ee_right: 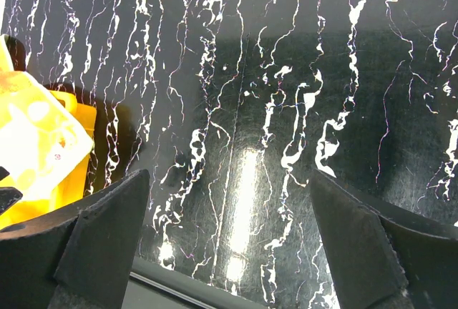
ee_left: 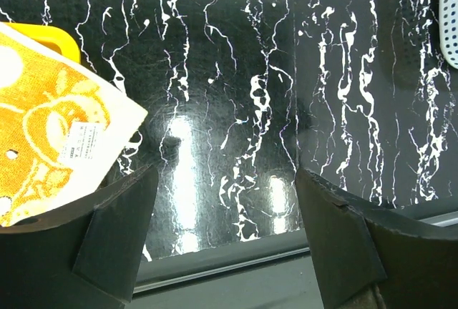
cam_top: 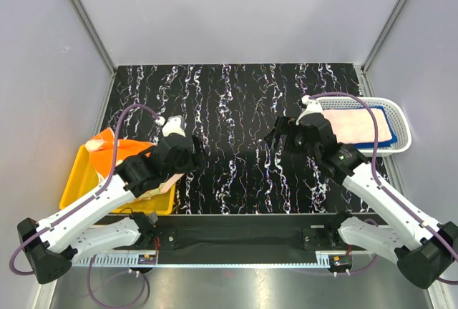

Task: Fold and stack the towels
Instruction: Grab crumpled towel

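Note:
An orange towel (cam_top: 114,148) lies crumpled in the yellow bin (cam_top: 75,180) at the left, with its pale corner over the bin's right edge. A folded salmon-pink towel (cam_top: 354,126) rests on a blue towel (cam_top: 387,117) in the white mesh basket (cam_top: 404,141) at the right. My left gripper (cam_top: 195,153) hovers just right of the bin, open and empty. The right gripper (cam_top: 274,137) stands left of the basket, open and empty. In the left wrist view the patterned orange towel (ee_left: 43,134) sits left of the open left gripper (ee_left: 225,202). The right gripper (ee_right: 229,209) faces bare table.
The black marbled tabletop (cam_top: 236,123) lies between the two grippers. Grey walls close in the table at the back and sides. A basket edge (ee_left: 449,16) shows in the left wrist view. The yellow bin (ee_right: 75,159) with the towel (ee_right: 28,137) shows in the right wrist view.

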Available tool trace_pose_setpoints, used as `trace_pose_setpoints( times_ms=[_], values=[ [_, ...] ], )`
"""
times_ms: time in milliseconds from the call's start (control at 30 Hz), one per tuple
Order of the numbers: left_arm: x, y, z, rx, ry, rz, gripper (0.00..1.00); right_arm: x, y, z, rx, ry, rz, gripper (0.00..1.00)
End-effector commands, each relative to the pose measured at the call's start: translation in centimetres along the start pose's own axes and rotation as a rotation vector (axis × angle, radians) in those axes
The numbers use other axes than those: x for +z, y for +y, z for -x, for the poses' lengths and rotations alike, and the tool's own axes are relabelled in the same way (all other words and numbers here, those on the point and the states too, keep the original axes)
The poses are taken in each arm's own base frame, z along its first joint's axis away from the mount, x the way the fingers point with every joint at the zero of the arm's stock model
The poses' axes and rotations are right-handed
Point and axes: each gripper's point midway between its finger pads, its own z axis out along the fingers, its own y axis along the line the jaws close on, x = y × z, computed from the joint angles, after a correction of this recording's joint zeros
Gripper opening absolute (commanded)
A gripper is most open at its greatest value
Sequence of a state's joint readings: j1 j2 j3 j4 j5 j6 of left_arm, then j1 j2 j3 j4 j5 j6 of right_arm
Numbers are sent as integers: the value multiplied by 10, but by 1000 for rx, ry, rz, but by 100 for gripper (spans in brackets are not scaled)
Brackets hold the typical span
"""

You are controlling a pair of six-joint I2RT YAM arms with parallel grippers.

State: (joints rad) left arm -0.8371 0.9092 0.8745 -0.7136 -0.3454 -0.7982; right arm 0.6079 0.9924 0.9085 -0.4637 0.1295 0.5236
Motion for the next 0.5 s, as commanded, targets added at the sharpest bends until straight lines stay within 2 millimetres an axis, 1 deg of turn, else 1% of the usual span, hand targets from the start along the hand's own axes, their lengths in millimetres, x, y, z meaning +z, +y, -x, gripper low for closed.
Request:
trace_pose_setpoints(
  times_ms=[0,67,100,167,200,267,300,367,400,433,467],
  values=[
    [-3,-2,9,-32,-39,-10,82,-3,8,9,-8,-23,27,100],
    [-4,3,16,-62,-61,24,82,-3,7,8,-14,-17,25,100],
    [-5,11,14,-65,-54,61,82,-3,8,7,-19,-13,28,100],
    [-7,27,26,-129,-88,156,83,-2,8,6,-26,1,24,100],
    [-8,47,28,-152,-84,236,83,-1,8,4,-31,11,23,100],
    [-11,68,38,-218,-103,324,82,0,11,3,-36,25,32,100],
    [-14,92,44,-272,-116,402,82,0,12,2,-36,37,41,100],
    [-16,116,46,-334,-127,471,82,3,18,-4,-37,67,69,100],
    [-19,137,52,-399,-153,534,82,6,19,-6,-36,82,75,100],
    [-19,149,51,-414,-158,568,82,6,22,-7,-31,87,87,100],
    [-21,167,53,-469,-175,623,82,6,24,-7,-31,94,96,100]
  ],
)
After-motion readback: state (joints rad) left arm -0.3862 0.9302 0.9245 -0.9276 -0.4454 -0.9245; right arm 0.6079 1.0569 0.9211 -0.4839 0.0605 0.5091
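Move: The crumpled orange-and-white towel, heaped in and over the yellow bin, has its middle about 20 cm to my left hand's left, some 2 cm back and about 12 cm below. Its near corner hangs past the bin's right rim, about 4 cm to my left and about level with me. The bin's middle lies around 28 cm left and 5 cm back. From my right hand, the towel is roughly 49 cm left and 7 cm back, about 15 cm lower. After a brief pause I swing my left hand quickly left over the towel's hanging end, about 13 cm towards the heap in the bin, easing some 3 cm forward and barely lower. My wrist turns about 35 degrees counter-clockwise on the way, fingers staying wide open and clear above the cloth. Meanwhile my open right hand begins to sink, some 2 cm. ##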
